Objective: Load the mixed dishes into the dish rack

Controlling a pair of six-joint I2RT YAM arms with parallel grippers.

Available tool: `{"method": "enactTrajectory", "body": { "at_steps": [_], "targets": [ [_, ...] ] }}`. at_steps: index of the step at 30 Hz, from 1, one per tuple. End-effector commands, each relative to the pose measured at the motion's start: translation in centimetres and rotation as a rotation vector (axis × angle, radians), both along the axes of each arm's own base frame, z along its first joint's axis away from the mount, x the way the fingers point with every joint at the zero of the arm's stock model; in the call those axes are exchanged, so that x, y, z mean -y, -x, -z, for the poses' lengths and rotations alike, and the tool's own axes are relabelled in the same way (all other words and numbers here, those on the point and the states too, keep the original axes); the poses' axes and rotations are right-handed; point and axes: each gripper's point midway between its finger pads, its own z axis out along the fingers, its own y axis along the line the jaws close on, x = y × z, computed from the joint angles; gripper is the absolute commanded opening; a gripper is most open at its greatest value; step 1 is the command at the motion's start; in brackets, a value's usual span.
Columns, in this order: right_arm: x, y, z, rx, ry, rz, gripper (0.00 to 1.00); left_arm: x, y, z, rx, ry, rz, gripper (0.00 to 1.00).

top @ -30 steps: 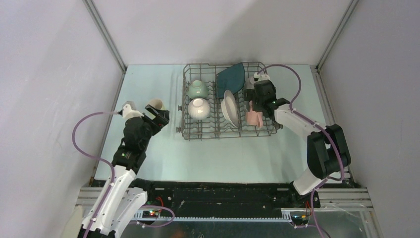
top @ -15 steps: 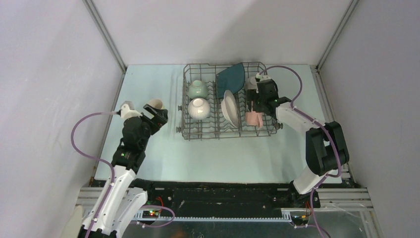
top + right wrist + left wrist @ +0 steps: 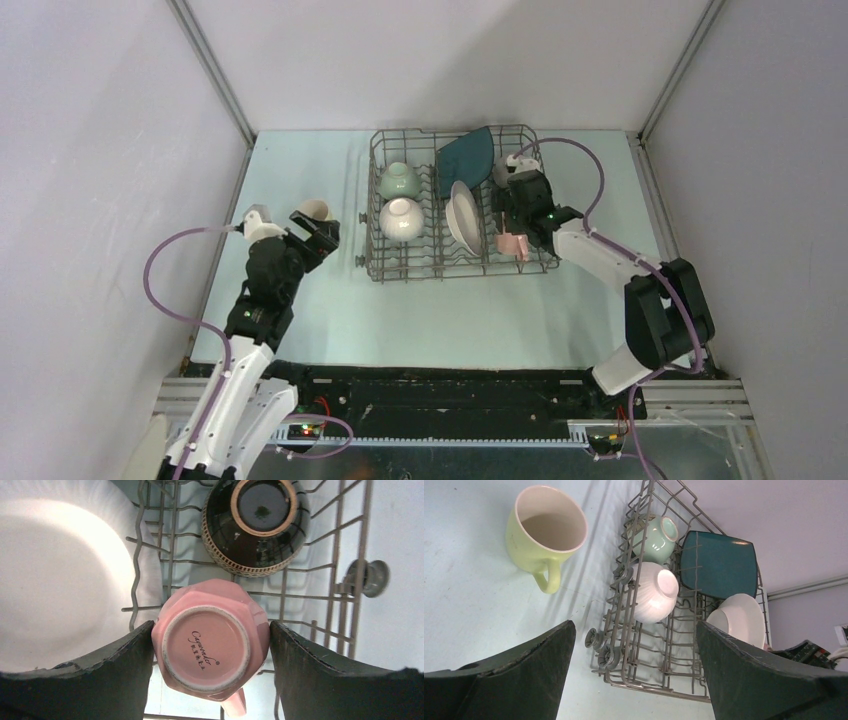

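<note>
The dish rack [image 3: 372, 200] holds a pale green bowl [image 3: 399, 180], a white bowl [image 3: 401, 219], a white plate [image 3: 463, 215] and a dark teal plate [image 3: 465, 152]. In the right wrist view the pink mug [image 3: 207, 645] stands upside down in the rack, next to the white plate [image 3: 60, 580] and a brown bowl [image 3: 255, 540]. My right gripper [image 3: 211, 630] is shut on the pink mug, one finger pressing each side. The pale yellow-green mug [image 3: 541, 535] stands upright on the table left of the rack. My left gripper [image 3: 634, 670] hangs open and empty just short of it.
The rack's small wheels [image 3: 604, 652] stick out of its left side near my left gripper. Grey walls close in the pale blue table [image 3: 300, 160] on three sides. A purple cable [image 3: 575, 150] arcs over the rack's right rear corner.
My right gripper has moved toward the rack's front over the pink mug, and its jaws have narrowed onto it. The left arm has stayed put.
</note>
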Motion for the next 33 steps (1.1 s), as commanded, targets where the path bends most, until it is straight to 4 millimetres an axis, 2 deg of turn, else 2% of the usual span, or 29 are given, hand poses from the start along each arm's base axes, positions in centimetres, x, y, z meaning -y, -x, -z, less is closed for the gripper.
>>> {"method": "enactTrajectory", "body": {
  "at_steps": [1, 4, 7, 13, 15, 16, 18, 19, 28, 33],
  "targets": [
    [1.8, -2.0, -6.5, 0.268, -0.005, 0.076, 0.54, -0.5, -0.1, -0.5, 0.037, 0.002, -0.022, 0.96],
    [3.0, -2.2, -7.0, 0.318, -0.005, 0.111, 0.53, -0.6, -0.2, -0.4, 0.04, -0.001, -0.028, 0.96],
    [3.5, -2.0, -6.2, 0.326, -0.02, 0.123, 0.53, -0.6, -0.2, -0.2, 0.039, 0.001, -0.026, 0.96],
    [3.3, -2.0, -3.1, 0.266, -0.049, 0.121, 0.64, -0.5, -0.3, -0.1, 0.039, 0.003, -0.021, 0.96],
    [3.2, -1.9, -2.1, 0.243, -0.05, 0.127, 0.73, -0.6, -0.3, -0.1, 0.038, -0.001, -0.025, 0.96],
    [3.3, -1.8, -1.7, 0.23, -0.053, 0.136, 0.85, -0.6, -0.3, 0.0, 0.036, -0.003, -0.028, 0.96],
    [3.5, -1.6, -1.5, 0.216, -0.059, 0.149, 0.98, -0.9, -0.2, 0.2, 0.029, -0.008, -0.04, 0.96],
    [3.5, -1.4, -1.5, 0.208, -0.059, 0.149, 0.99, -1.0, -0.2, 0.3, 0.026, -0.01, -0.045, 0.97],
    [4.1, 0.2, -5.2, 0.262, -0.064, 0.153, 1.0, -3.0, -0.7, 1.3, -0.008, -0.028, -0.165, 1.0],
    [3.4, 1.8, -8.7, 0.334, -0.079, 0.126, 0.99, -4.9, -1.6, 1.7, -0.049, -0.045, -0.219, 1.0]
  ]
}}
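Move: The pink mug hangs base-up in the right hand; its place in the rack is about 4 cm to that hand's right, 1 cm back and 4 cm below. The black bowl sits some 9 cm ahead and 2 cm right of the hand, the white plate about 5 cm ahead and 11 cm left. From the left hand, the green mug is roughly 13 cm ahead, 7 cm left and 16 cm down; the white bowl is 10 cm ahead, 15 cm right. Still pinching the pink mug, the right hand carries it about 4 cm right, away from the plate, with a small lift, and lowers it some 2 cm, opens to let go, then rises about 5 cm clear, tipping its fingers up. Late on, the open left hand swings left and down, 3 cm each way, towards the green mug. ##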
